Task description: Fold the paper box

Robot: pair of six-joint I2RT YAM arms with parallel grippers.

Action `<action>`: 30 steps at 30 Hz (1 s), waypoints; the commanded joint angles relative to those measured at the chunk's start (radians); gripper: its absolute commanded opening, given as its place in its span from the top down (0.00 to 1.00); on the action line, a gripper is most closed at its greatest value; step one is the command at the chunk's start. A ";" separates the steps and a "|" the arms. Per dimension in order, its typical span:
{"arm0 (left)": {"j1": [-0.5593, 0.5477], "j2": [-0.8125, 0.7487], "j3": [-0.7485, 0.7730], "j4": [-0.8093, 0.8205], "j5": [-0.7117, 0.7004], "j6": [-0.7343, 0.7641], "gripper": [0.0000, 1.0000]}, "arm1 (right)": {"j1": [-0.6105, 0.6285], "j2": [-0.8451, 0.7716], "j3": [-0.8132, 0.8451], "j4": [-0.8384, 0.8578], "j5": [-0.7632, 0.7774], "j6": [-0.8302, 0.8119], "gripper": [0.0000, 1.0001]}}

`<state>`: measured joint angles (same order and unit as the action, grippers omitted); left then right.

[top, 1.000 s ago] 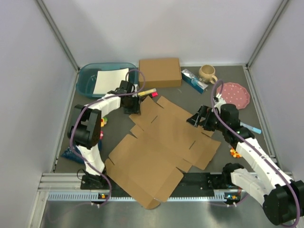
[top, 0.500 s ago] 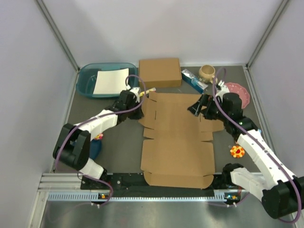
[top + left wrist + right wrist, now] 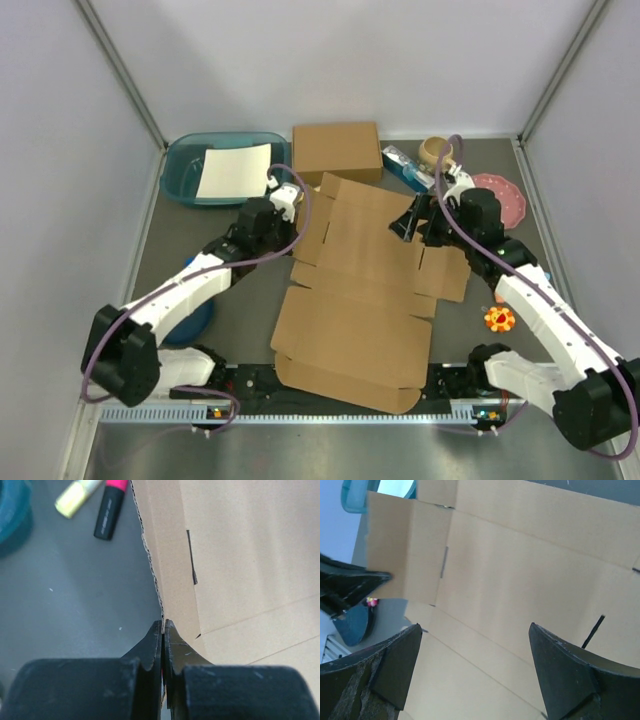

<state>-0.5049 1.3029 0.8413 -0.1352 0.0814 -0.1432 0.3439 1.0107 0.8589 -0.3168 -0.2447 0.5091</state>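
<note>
The paper box (image 3: 355, 300) is a flat brown die-cut sheet in the middle of the table, its far end lifted a little. My left gripper (image 3: 292, 228) is shut on the edge of its left side flap, which is seen pinched between the fingers in the left wrist view (image 3: 163, 622). My right gripper (image 3: 410, 226) is open and empty, hovering over the sheet's far right part. In the right wrist view (image 3: 475, 626) the cardboard (image 3: 520, 570) fills the space below the spread fingers.
A smaller brown box (image 3: 337, 151) stands at the back. A teal bin (image 3: 190, 160) with white paper is back left. A mug (image 3: 437, 152), a blue packet (image 3: 408, 168) and a pink plate (image 3: 497, 198) are back right. Two markers (image 3: 111, 507) lie beside the flap. An orange toy (image 3: 498, 319) is on the right.
The sheet swung from lying diagonally to roughly square with the table, then shifted slightly left with its far end rising. My left gripper closed on the flap; the right gripper stayed open above.
</note>
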 commanded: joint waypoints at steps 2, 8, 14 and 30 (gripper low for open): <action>-0.079 -0.129 -0.090 0.022 -0.234 0.163 1.00 | 0.038 0.055 0.049 0.056 0.059 -0.079 0.10; -0.179 -0.203 -0.267 0.156 -0.535 -0.020 1.00 | 0.052 0.069 0.022 0.300 0.067 -0.173 0.09; -0.262 -0.212 -0.422 0.463 -0.560 -0.056 1.00 | 0.056 0.149 0.049 0.470 -0.047 -0.378 0.08; -0.342 -0.240 -0.464 0.477 -0.562 0.005 1.00 | 0.066 0.581 0.399 0.211 -0.229 -0.681 0.09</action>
<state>-0.8433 1.0943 0.3752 0.3103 -0.4793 -0.1501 0.3920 1.5429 1.1461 -0.0544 -0.4328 -0.0910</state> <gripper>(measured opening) 0.022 0.910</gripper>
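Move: Beyond the open right hand, about 13 cm ahead and 8 cm left, the far flap of the paper box lies some 12 cm lower. From that hand the closed carton is roughly 30 cm ahead and 20 left, the marker pair 19 ahead and 26 left, and the blue packet 26 ahead and 3 right. The left hand already pinches the left flap, whose middle is about 10 cm ahead and 4 right; the far flap is 18 ahead and 22 right. Reaching forward about 10 cm and left about 7 towards the far flap, the empty right hand arcs up and then sinks, turning some 25 degrees counter-clockwise as its fingertips tilt up and its left side dips; the fingers stay wide open. The left hand keeps its pinch on the left flap, lifts briefly, then draws it back about 5 cm and down, fingertips tilting upward. ##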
